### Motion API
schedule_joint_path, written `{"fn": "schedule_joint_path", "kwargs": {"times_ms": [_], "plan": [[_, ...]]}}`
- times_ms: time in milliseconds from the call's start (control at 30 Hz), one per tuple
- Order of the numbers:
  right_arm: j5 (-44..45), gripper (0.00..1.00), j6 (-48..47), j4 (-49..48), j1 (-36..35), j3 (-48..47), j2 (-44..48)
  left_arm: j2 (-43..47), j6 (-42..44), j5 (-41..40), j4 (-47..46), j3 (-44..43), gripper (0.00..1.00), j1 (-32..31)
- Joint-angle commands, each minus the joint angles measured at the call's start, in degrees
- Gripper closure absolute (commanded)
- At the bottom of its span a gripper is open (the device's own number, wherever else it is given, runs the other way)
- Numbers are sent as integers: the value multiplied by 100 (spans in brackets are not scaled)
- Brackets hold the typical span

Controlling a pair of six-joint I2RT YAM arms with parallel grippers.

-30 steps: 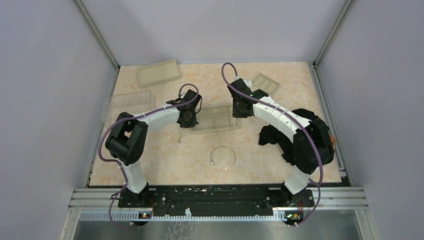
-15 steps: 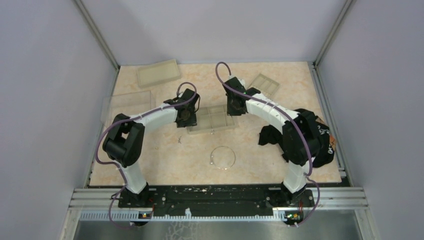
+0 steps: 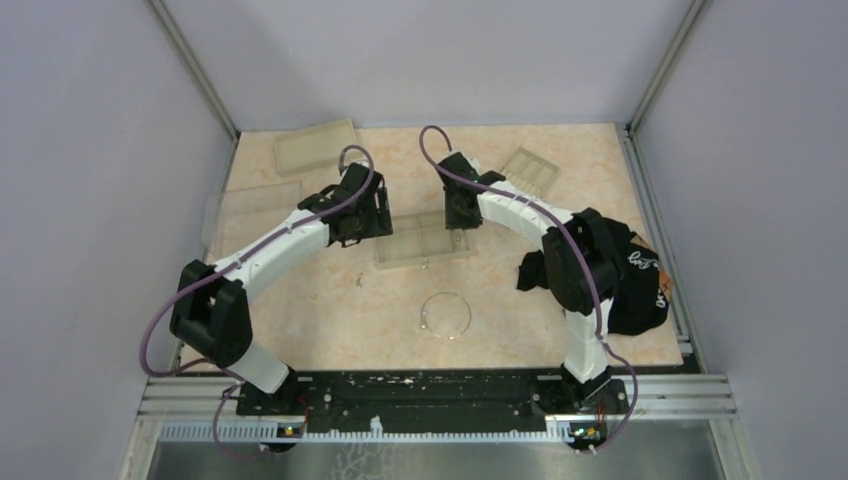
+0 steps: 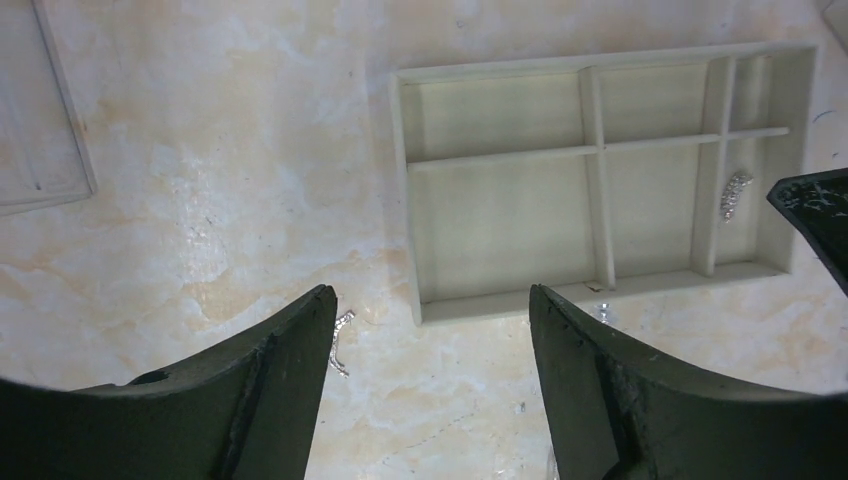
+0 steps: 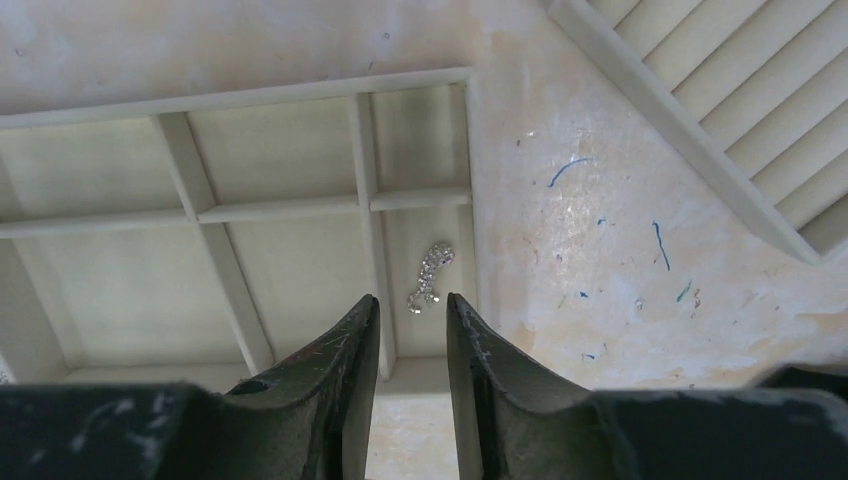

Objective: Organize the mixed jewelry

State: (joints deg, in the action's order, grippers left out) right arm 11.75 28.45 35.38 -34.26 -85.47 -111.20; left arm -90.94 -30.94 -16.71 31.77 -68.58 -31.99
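Observation:
A beige compartment tray (image 3: 425, 238) lies mid-table between my grippers. A sparkly silver piece (image 5: 431, 274) lies in its narrow right-end compartment (image 4: 734, 193). My right gripper (image 5: 412, 298) hovers just over that end (image 3: 458, 210), jaws a little apart and empty. My left gripper (image 4: 432, 292) stands open and empty at the tray's left near corner (image 3: 365, 215). A small silver bit (image 4: 340, 340) (image 3: 357, 281) lies on the table beside its left finger. A tiny stud (image 4: 603, 312) sits by the tray's near rim. The thin silver wire hoop (image 3: 447, 294) rests nearer the arm bases.
A black cloth (image 3: 620, 275) is heaped at the right edge. A flat beige tray (image 3: 318, 146) lies at the back left, a ridged tray (image 3: 530, 167) at the back right (image 5: 720, 90), and a clear lid (image 3: 255, 205) at the left.
Both grippers have opened. The right gripper moved left over the tray's right end, where the sparkly piece now lies free. The left arm stretched out and its gripper lifted back from the tray.

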Motion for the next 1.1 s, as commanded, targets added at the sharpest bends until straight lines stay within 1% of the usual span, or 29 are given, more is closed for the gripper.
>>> {"fn": "schedule_joint_path", "kwargs": {"times_ms": [0,133,233,333,467,533,600,633,733,833,867,967,1067], "plan": [[134,68,-132,-28,3,-441,45,314,186,-69,62,-188,22,19],[285,69,-93,-75,47,-351,483,530,244,-280,260,-21,22,22],[335,68,-12,-387,103,140,1098,754,162,-471,441,523,22,10],[353,67,102,-500,176,593,1584,974,158,-311,362,1194,23,-7],[422,67,133,-510,187,925,1957,1106,199,104,-15,1730,30,-25],[457,67,132,-509,192,974,2004,1078,282,188,-321,1856,34,-39],[468,68,127,-478,192,919,1958,929,352,192,-499,1916,35,-41],[463,68,133,-448,192,869,1892,817,322,144,-524,1901,36,-44],[433,68,165,-358,192,733,1766,477,201,58,-555,1896,42,-44],[393,69,208,-383,194,731,1757,378,157,130,-764,2047,47,-35],[370,70,213,-401,192,743,1745,349,119,95,-807,2080,48,-22],[363,72,240,-391,193,766,1733,207,26,41,-817,2100,52,44],[364,73,241,-390,192,803,1727,125,2,158,-926,2150,60,143]]}}
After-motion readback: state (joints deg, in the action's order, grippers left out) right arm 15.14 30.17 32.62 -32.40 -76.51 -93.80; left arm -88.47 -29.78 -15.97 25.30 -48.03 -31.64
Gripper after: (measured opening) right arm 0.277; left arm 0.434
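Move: The curved silver earring on the table lies about 7 cm back and 4 cm left of the left hand, some 11 cm below. At that same depth, the divided tray's middle is 2 cm ahead and 9 cm right, the clear earring 4 cm back and 10 cm right, and the gold stud 10 cm back and 12 cm left. From the right hand, the curved silver earring is about 10 cm back, 21 cm left and 6 cm below. Left hand sinks about 10 cm, back and left, to the curved earring, fingers half-closing; right hand rises 8 cm. ##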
